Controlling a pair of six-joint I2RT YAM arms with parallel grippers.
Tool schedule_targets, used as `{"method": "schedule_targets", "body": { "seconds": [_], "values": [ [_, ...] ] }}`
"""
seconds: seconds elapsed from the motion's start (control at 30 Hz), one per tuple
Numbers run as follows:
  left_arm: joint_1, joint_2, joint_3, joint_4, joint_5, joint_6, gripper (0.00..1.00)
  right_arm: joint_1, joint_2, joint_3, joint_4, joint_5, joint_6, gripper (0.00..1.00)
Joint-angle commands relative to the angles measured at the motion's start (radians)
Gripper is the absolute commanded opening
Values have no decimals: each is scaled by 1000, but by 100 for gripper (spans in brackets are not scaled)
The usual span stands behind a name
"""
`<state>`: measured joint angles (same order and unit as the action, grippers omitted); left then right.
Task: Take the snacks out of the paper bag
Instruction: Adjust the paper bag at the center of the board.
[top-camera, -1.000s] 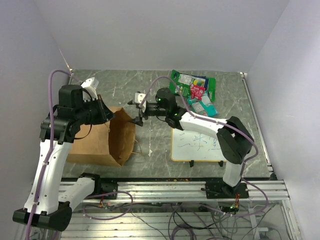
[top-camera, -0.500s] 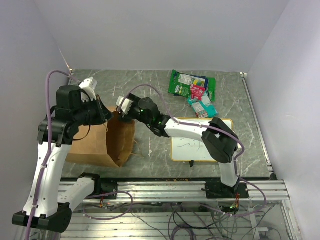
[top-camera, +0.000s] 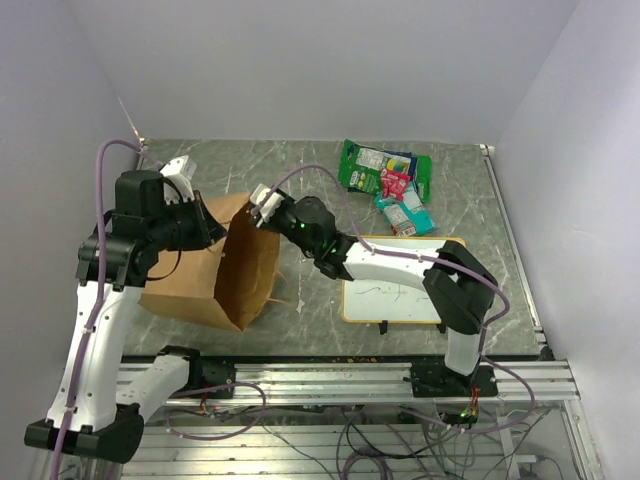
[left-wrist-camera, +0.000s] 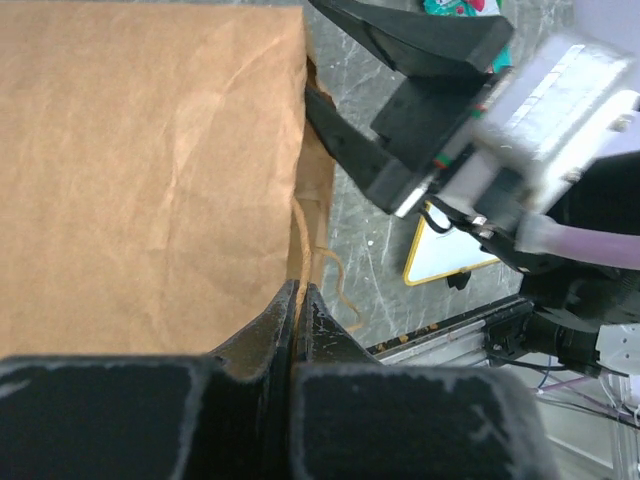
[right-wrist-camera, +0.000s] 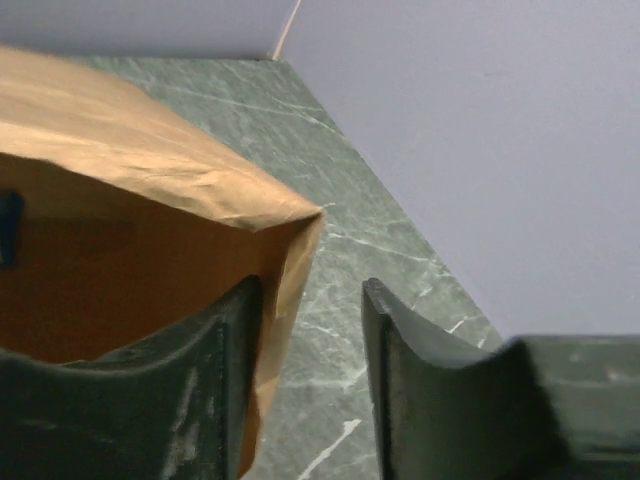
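Note:
The brown paper bag (top-camera: 200, 280) lies on its side, its mouth facing right. My left gripper (top-camera: 210, 228) is shut on a string handle at the bag's mouth. At the far corner of the mouth my right gripper (top-camera: 255, 208) is open. One finger is inside the bag (right-wrist-camera: 130, 150) and the other outside, with the paper wall between them (right-wrist-camera: 310, 288). A bit of blue (right-wrist-camera: 6, 228) shows inside the bag. A green bag (top-camera: 372, 168), a pink-red packet (top-camera: 396, 183) and teal pouches (top-camera: 406, 213), all snacks, lie at the back right.
A yellow-framed whiteboard (top-camera: 395, 290) lies flat right of the bag, under my right arm. The walls stand close along the back and both sides of the marbled table (top-camera: 300, 165). The metal rail (top-camera: 330, 375) runs along the near edge.
My right gripper has turned and moved a little at the bag's mouth, and its jaws have narrowed around the paper wall. The bag's mouth has shifted a little. My left gripper keeps its hold.

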<state>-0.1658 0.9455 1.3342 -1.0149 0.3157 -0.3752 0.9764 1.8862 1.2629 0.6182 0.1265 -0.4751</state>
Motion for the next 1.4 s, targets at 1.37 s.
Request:
{"method": "schedule_targets", "body": {
  "seconds": [1.37],
  "values": [
    [-233,-6,11,-61,-142,135,7,-18,-299,-297,-114,-302,219,9]
  ]
}}
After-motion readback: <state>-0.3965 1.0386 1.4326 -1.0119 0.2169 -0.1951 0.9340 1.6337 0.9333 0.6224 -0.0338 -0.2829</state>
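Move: The right fingers, half open, already straddle the far corner of the paper bag's rim, which sits about 1 cm ahead and 1 cm left of that hand, at its height; the bag's body lies some 8 cm back, 12 cm left and 10 cm lower. The whiteboard is roughly 14 cm back and 33 cm right, the snack pile 10 cm ahead and 30 cm right, both about 21 cm below. From the left hand, which holds the bag's handle, that rim corner is about 14 cm ahead, 4 cm right and 8 cm lower. The right fingers close from about half open until they pinch the far corner of the bag's rim while the hand eases right and slightly down, then the hand keeps the pinch and draws right and back, ending about 5 cm to the right, 5 cm back and 3 cm lower than it began. The left hand keeps its shut grip on the handle and pushes forward some 8 cm while rising about 4, then swings right and comes back and down to nearly its starting reach, a few centimetres farther right, its wrist turning about 15 degrees clockwise. ##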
